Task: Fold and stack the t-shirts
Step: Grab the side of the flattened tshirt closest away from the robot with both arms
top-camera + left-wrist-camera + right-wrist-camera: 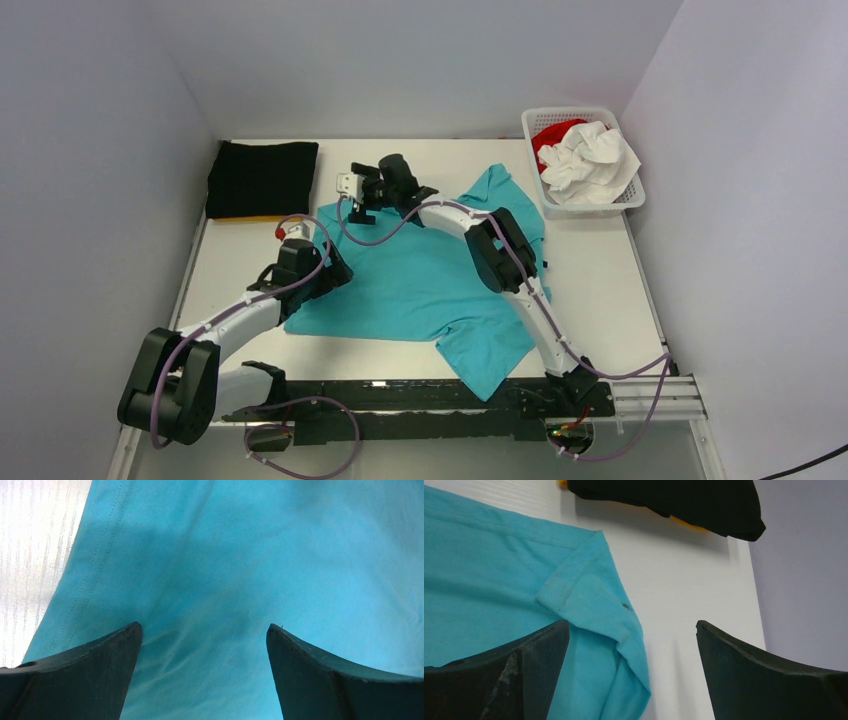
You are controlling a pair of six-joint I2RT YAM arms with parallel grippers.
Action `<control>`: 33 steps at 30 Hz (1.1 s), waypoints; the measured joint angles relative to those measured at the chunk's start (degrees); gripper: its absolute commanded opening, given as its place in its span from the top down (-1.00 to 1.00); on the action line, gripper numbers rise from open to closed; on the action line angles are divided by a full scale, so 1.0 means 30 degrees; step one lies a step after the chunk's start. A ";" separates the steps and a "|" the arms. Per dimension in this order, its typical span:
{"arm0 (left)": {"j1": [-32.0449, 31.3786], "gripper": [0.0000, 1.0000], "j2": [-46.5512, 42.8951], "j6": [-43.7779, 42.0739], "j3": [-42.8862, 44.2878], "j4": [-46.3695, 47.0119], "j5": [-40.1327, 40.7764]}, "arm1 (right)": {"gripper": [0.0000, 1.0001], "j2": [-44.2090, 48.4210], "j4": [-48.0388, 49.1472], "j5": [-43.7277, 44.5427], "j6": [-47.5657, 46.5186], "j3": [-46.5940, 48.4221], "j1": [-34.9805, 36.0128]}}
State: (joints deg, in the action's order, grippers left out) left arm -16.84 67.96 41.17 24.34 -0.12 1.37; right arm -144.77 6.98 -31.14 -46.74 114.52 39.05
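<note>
A turquoise t-shirt (420,280) lies spread flat across the middle of the table, one sleeve hanging toward the near edge. My left gripper (328,272) hovers open over its left side; in the left wrist view the cloth (250,555) fills the space between the wide-apart fingers of this gripper (204,626). My right gripper (352,205) stands open at the shirt's far left corner. The right wrist view shows a folded-over hem corner (589,600) under that gripper (632,622). A folded black t-shirt (262,178) rests on an orange-yellow one (245,217) at the back left.
A white lattice basket (632,200) at the back right holds a crumpled white shirt (592,160) and a red one (550,135). Walls close in the table on the left, back and right. The right arm reaches diagonally over the turquoise shirt.
</note>
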 measured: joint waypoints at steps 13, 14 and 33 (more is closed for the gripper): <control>0.0175 -0.99 0.0000 -0.0073 -0.0117 0.0313 -0.0488 | -0.99 -0.0991 -0.0692 0.1144 -0.1355 0.0962 0.0029; 0.0175 -0.99 0.0000 -0.0066 -0.0138 0.0386 -0.0539 | -0.99 -0.1202 -0.0058 0.1348 -0.1144 0.1020 0.0044; 0.0197 -0.99 -0.0007 -0.0066 -0.0867 0.2084 -0.1574 | -0.99 -0.6958 0.7686 0.5865 0.6484 0.8051 -0.1581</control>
State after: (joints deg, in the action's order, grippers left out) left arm -16.25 67.94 40.97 21.74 6.13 -3.36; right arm -165.64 30.04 -13.54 -27.29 138.67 34.30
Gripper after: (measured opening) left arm 0.994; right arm 0.994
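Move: The t-shirt's far-left corner lies about 8 cm left of the right hand, a centimetre back and some 4 cm below. The black stack's middle is roughly 23 cm to that hand's left and 4 cm farther out; the table's far edge runs about 17 cm straight ahead. From the left hand, low over the t-shirt's left part, the same corner is some 16 cm ahead, 4 cm left and 2 cm below. With its fingers wide open, the right hand first dips about 2 cm onto the cloth just inside the far-left corner, then sweeps forward some 13 cm towards the table's far edge, dragging the corner out and lifting in the last stretch while edging to its right. Its wrist turns about 25 degrees clockwise and rolls left side up, while the open left hand keeps resting on the cloth near the left edge and shifts only about a centimetre to its right. ##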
